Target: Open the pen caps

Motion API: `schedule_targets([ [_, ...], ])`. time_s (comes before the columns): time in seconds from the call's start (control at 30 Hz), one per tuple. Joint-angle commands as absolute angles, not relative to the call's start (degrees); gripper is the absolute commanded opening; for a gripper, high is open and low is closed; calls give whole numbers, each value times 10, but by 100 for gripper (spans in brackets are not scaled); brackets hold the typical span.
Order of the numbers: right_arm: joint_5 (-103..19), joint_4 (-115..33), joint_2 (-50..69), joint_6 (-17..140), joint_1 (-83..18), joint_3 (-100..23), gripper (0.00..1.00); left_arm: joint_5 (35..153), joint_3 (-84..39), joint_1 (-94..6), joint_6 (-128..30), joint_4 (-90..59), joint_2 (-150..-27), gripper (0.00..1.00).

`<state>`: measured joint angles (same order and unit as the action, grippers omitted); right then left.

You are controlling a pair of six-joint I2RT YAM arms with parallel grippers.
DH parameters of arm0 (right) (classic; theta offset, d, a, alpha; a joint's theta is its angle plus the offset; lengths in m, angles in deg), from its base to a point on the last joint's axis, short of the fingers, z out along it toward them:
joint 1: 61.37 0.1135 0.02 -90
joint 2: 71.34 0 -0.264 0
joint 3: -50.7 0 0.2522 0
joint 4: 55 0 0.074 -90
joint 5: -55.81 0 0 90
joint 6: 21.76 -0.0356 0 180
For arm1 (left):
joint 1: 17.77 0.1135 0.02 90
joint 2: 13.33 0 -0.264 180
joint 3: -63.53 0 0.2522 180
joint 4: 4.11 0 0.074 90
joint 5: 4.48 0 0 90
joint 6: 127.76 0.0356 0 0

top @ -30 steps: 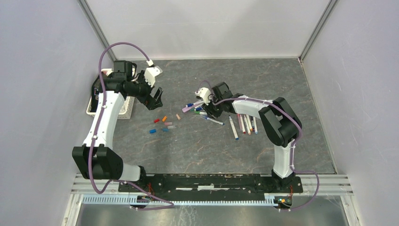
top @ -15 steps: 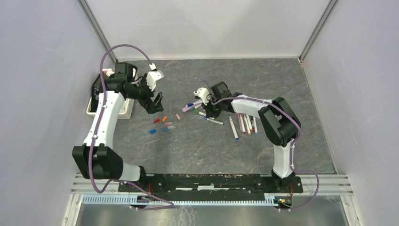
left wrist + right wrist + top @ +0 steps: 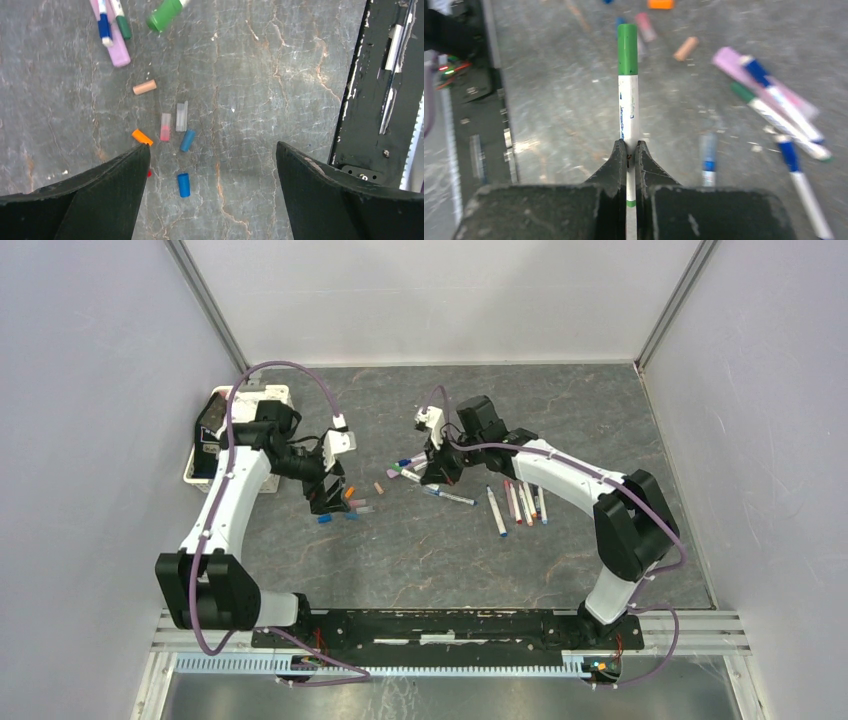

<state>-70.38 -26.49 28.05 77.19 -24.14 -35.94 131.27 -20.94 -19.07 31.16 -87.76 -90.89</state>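
Note:
My right gripper (image 3: 628, 145) is shut on the white barrel of a pen (image 3: 628, 117). Its green cap (image 3: 627, 49) is still on and points away from the fingers. In the top view that gripper (image 3: 437, 466) hangs over a heap of capped pens (image 3: 405, 467). Loose pen caps (image 3: 352, 504) lie left of it. My left gripper (image 3: 212, 150) hovers open well above them, holding nothing. Between its fingers I see a blue cap (image 3: 183, 184); another blue cap (image 3: 187, 140), a pink one (image 3: 165, 126), an orange one (image 3: 142, 137) and a peach one (image 3: 144, 87) lie beyond.
Several uncapped white pens (image 3: 520, 502) lie side by side right of the heap. A white tray (image 3: 212, 408) stands at the back left by the wall. The black base rail (image 3: 367, 100) runs along the near edge. Grey walls enclose the table.
My right gripper has closed on the green-capped pen and lifted it. My left arm has swung forward and down over the loose caps, still open.

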Motion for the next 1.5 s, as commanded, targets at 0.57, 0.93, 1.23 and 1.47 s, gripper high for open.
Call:
schedule_targets([
  [0.57, -930, -211, 343, 659, -169, -408, 0, 1244, -96, -370, 405, -809, -820, 69],
  [0.93, -935, -188, 361, 666, -168, -439, 0, 1204, -66, -422, 385, -786, -840, 42],
  [1.23, -928, -191, 371, 655, -167, -441, 10, 1165, -72, -427, 389, -774, -834, 2],
  [1.47, -954, -346, 389, 527, -144, -414, 38, 1184, -85, -430, 377, -774, -837, 2],
])
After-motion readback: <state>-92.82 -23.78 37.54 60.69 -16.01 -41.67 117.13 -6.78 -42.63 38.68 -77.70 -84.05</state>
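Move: Ahead of the open left hand by about 6 cm, 12 cm to its right and 5 cm lower is the green cap of the pen the right hand holds. On the table some 16 cm beneath the left hand, the pink cap is about 5 cm ahead and 1 cm right, the brown cap 9 cm ahead and 6 cm right. From the right hand, the left gripper it brings the pen to is about 5 cm back, 18 cm left and 4 cm higher; a loose blue pen lies 12 cm below, 2 cm ahead and 5 cm right. Sweeping back about 11 cm and left 5 cm towards the left gripper, the right hand carries the green-capped pen over, tips some 30 degrees, then stays nearly still. The left hand comes down, back and right about 5 cm each way, turning clockwise, and its fingers close on the green cap; only then do the right fingers open partway off the barrel. ##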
